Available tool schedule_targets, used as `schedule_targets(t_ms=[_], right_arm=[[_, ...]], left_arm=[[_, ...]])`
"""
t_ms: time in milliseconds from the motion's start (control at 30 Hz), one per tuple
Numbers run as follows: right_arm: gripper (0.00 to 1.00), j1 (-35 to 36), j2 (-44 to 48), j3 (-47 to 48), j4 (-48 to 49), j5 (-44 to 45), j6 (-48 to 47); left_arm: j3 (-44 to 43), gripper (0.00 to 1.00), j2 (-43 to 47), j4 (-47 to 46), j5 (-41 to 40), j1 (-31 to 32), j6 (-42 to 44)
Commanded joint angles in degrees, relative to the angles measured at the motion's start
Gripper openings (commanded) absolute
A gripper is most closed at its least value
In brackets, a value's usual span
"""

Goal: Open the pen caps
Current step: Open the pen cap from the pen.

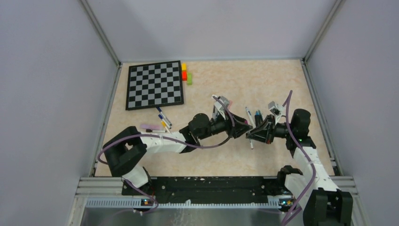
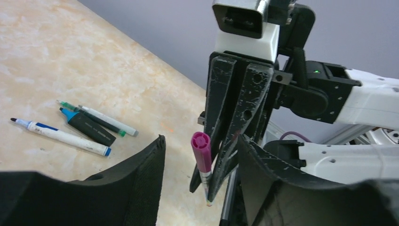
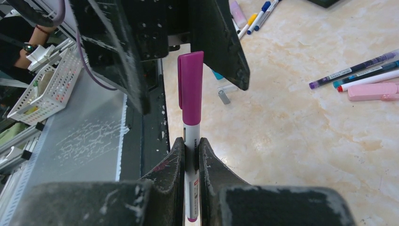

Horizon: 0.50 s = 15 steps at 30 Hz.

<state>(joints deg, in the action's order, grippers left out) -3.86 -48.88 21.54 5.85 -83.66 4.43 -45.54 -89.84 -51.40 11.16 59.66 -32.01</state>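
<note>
My right gripper (image 3: pixel 190 141) is shut on the white barrel of a pen (image 3: pixel 191 155), which it holds above the table. The pen's magenta cap (image 3: pixel 190 87) is on the pen and points at the left arm. My left gripper (image 2: pixel 201 141) is open, one finger on each side of that cap (image 2: pixel 202 153), with a gap showing on both sides. In the top view the two grippers meet tip to tip, left (image 1: pixel 239 129) and right (image 1: pixel 254 133), right of the table's middle.
Four pens (image 2: pixel 61 136) lie beyond the left gripper. More pens (image 3: pixel 357 70) and a pink highlighter (image 3: pixel 374 92) lie to the right, with a loose grey cap (image 3: pixel 225 96) on the table. The chessboard (image 1: pixel 154 85) and coloured blocks (image 1: pixel 186 73) sit at the back left.
</note>
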Motion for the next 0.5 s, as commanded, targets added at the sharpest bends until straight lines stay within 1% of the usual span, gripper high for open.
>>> schedule_targets(t_ms=[0,67,100,133,167,233,300,400,467], right_arm=[[0.00,0.51,0.13,2.90,0.31,-0.46,-2.49],[0.00,0.51,0.18,2.92,0.15,-0.17,-2.54],[0.00,0.52,0.19,2.94,0.07,0.01,-2.57],[0.00,0.52,0.19,2.95,0.00,0.16,-2.60],[0.00,0.51,0.19,2.93,0.00,0.24,-2.58],[0.00,0.52,0.11,2.92,-0.24,0.54,-2.66],[0.00,0.52,-0.06,2.92,-0.67,1.03,-2.54],[0.00,0.52,-0.60,2.90,-1.69,1.42,-2.52],[0.00,0.60,-1.24,2.98,-2.36,1.40,-2.71]], left_arm=[[-3.07,0.51,-2.59,-4.67,-0.42,-0.14,-4.49],[-3.30,0.41,-3.28,-4.76,-0.39,-0.07,-5.57],[-3.33,0.33,-3.54,-4.76,-0.31,-0.11,-5.93],[-3.42,0.27,-3.72,-4.81,-0.22,-0.12,-6.15],[-3.42,0.20,-3.82,-4.91,-0.06,-0.07,-6.29],[-3.40,0.01,-3.51,-4.71,-0.41,-0.10,-6.18],[-2.99,0.00,-2.36,-4.59,-2.02,-0.07,-5.80],[-2.79,0.00,1.10,-3.25,-7.13,-0.98,-4.16],[-4.12,0.00,3.68,-0.62,-10.17,-3.93,-3.77]])
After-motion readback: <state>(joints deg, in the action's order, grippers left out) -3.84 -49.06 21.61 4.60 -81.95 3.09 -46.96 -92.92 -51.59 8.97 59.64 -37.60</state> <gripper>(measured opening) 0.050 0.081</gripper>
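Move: The magenta cap of the pen, held nearly upright by the right hand, stands between the left hand's open fingers, its middle about 1 cm to the right of the left hand and 1 cm below. From the right hand, which grips the white barrel, the cap is some 5 cm above and 1 cm to the left. On the table, about 23 cm below the left hand, a white marker lies roughly 21 cm ahead and 8 cm right, with the black highlighter 3 cm farther right. The left hand eases about 1 cm to the right and 1 cm down onto the magenta cap while its fingers close from well open to almost shut and pinch the cap from both sides, its wrist rolling some 5 degrees so that the forward side dips. Once the fingers have closed, the left hand edges about half a centimetre forward, while the right hand stays nearly in place and keeps its shut grip on the white barrel just below the cap. ##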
